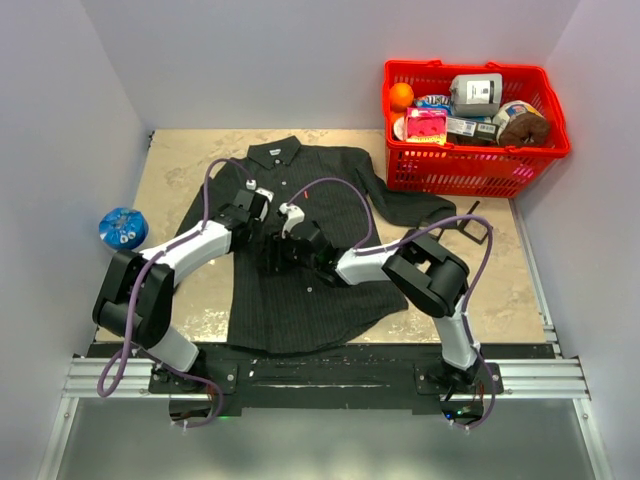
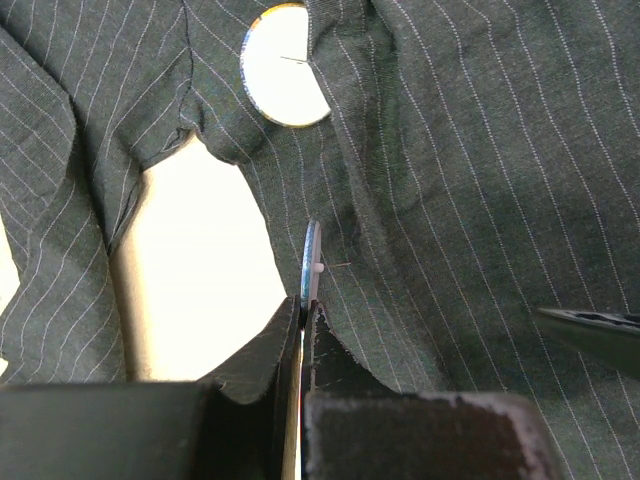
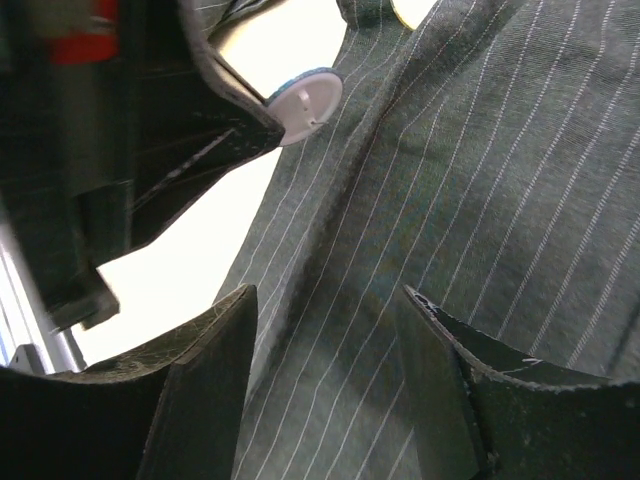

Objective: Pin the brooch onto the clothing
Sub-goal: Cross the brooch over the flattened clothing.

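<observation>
The clothing (image 1: pixel 300 280), a dark pinstriped collared shirt, lies spread on the table. My left gripper (image 2: pixel 303 305) is shut on the brooch (image 2: pixel 311 262), a thin round badge seen edge-on against the cloth. In the right wrist view the brooch (image 3: pixel 305 105) shows a white back and a blue rim, held at a raised edge of the shirt (image 3: pixel 470 180). My right gripper (image 3: pixel 330 310) stands open astride a ridge of the fabric just below it. Both grippers, left (image 1: pixel 262 208) and right (image 1: pixel 283 240), meet over the shirt's chest.
A red basket (image 1: pixel 475 170) of groceries stands at the back right, touching one sleeve. A blue round object (image 1: pixel 123 228) lies left of the shirt. A pale gold-rimmed disc (image 2: pixel 285 65) peeks from under a fold of cloth. White walls close in on both sides.
</observation>
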Available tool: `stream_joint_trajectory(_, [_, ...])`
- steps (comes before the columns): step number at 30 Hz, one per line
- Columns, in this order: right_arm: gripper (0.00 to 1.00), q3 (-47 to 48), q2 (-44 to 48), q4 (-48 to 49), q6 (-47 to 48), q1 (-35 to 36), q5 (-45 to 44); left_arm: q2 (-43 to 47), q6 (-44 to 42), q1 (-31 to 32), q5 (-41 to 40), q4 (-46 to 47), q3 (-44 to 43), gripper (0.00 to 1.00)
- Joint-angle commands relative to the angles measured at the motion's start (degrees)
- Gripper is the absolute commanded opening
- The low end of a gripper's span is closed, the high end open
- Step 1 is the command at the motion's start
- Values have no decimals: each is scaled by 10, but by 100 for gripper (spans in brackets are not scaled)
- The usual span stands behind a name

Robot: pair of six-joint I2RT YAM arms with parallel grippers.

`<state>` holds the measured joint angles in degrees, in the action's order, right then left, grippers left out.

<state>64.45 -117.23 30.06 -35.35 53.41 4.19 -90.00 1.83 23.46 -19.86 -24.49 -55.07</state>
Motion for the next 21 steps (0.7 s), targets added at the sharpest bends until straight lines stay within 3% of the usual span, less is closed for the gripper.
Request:
stream_joint_trajectory(1, [59,38,-12,42,-5,0,8,3,-4,-10,-4,12,-2,0])
stream_joint_trajectory(16, [46,77,-67,55,5,0,10,-9,-6,-12,4,8,-8,0])
stream_joint_trajectory(21, [33,77,-73,67,8,0,8,-12,-7,-12,7,7,-8,0])
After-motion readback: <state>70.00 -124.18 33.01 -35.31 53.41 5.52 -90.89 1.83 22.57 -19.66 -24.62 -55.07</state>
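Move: The raised cloth fold that the right hand's open fingers are lined up with lies just past their tips, about 3 cm to the right hand's left, 1 cm ahead and 3 cm below. From the right hand, the brooch in the left fingers is roughly 6 cm left and 3 cm ahead at about the same height; the white disc on the shirt is 7 cm left, 9 ahead and 4 below. That stretch of fold lies some 3 cm right of the left hand, 2 back and 3 below. The right hand eases about 2.5 cm to the left with a smaller reach forward, sinking some 1.5 cm towards the shirt, while its fingers on either side of the raised fold close by roughly a third of their gap, narrowing on the fold just beside the brooch. The left hand keeps its shut grip on the edge-on brooch, needle pointing towards the fold, and stays almost in place close above the cloth. ##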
